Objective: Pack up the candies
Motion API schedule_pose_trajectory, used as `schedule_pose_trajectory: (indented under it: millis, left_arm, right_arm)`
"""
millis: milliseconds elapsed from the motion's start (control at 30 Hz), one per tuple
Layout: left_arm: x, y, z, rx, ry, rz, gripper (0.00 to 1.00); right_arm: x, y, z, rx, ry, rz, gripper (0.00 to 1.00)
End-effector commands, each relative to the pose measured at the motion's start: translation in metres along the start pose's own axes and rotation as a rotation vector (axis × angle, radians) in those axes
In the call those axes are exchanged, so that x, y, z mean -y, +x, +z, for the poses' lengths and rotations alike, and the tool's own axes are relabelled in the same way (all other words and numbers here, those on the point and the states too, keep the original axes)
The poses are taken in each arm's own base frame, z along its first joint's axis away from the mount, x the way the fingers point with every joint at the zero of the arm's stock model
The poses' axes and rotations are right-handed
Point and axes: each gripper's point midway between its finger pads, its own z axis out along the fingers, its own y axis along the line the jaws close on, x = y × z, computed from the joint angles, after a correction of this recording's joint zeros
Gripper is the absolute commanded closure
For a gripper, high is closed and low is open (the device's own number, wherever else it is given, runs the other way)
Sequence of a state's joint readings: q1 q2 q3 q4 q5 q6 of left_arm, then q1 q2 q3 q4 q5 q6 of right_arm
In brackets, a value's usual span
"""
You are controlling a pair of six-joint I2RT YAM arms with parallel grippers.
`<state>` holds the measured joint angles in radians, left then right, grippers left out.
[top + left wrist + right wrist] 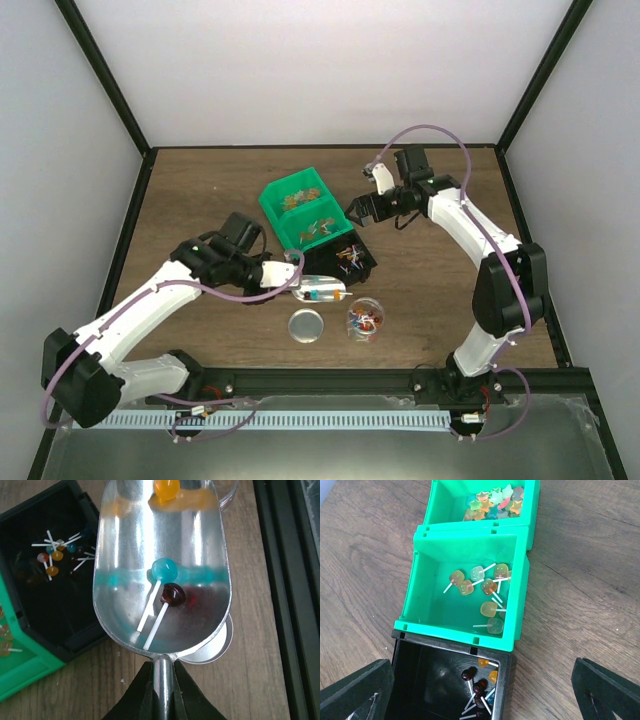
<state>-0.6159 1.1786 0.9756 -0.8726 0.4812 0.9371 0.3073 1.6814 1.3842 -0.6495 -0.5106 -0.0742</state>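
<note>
My left gripper (163, 680) (287, 277) is shut on the handle of a metal scoop (160, 540) (322, 290). In the scoop lie three candies on white sticks: blue (164, 570), dark red (172, 595) and orange (166, 487). The scoop's tip is between the black bin and a clear cup (227, 495) (365, 320) holding mixed candies. More candies (52, 555) (480, 690) lie in the black bin (30, 605) (420, 680) (362, 262). My right gripper (482, 665) (362, 213) hangs open above the bins, with nothing between its fingers.
Two green bins (285, 195) adjoin the black one: one (427, 590) holds pale lollipops, the far one (445, 505) star-shaped sweets. A round metal lid (306, 326) (222, 645) lies on the wooden table under the scoop's heel. A black rail (285, 580) runs along the near edge.
</note>
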Motion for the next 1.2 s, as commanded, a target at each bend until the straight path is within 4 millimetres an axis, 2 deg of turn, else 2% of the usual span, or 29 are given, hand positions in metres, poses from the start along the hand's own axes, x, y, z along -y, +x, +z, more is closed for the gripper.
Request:
schedule_pose_trajectory:
  millis: [0, 300, 500, 867, 1167]
  left_arm:
    - [0.008, -0.018, 0.000, 0.030, 0.048, 0.039, 0.96]
    - [0.019, -0.029, 0.010, -0.005, 0.080, 0.105, 0.96]
    - [0.015, -0.034, 0.021, -0.080, 0.087, 0.068, 0.96]
    - [0.017, -0.028, 0.029, -0.193, 0.112, 0.061, 0.96]
    - [0.018, -0.033, 0.032, -0.288, 0.105, 0.080, 0.96]
  right_arm:
    - [-0.003, -0.003, -0.012, 0.028, -0.005, -0.005, 0.00]
    - [0.002, -0.001, -0.015, 0.032, 0.007, 0.010, 0.00]
    - [0.003, -0.001, -0.017, 0.033, 0.006, 0.016, 0.00]
    - [0.005, -0.002, -0.019, 0.042, 0.009, 0.024, 0.00]
    - [0.007, -0.001, -0.017, 0.040, 0.000, 0.028, 0.00]
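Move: The left hand holds the scoop by its handle, with three lollipops in the bowl. The jar it is bound for stands about 17 cm to its right, some 5 cm back and 12 cm below. The round lid lies roughly 5 cm right and 6 cm back, and the black tray about 12 cm right and 8 cm ahead, both some 15 cm down. From the right hand the jar is about 24 cm back, 1 cm left and 13 cm below. Rightward about 5 cm, drawing back some 2 cm mostly in the first half and sinking barely 1 cm, the left hand carries the loaded scoop towards the jar. Its wrist rolls about 15 degrees so the fingers point more steeply down and the scoop's front lip dips; the fingers keep their hold on the handle. ##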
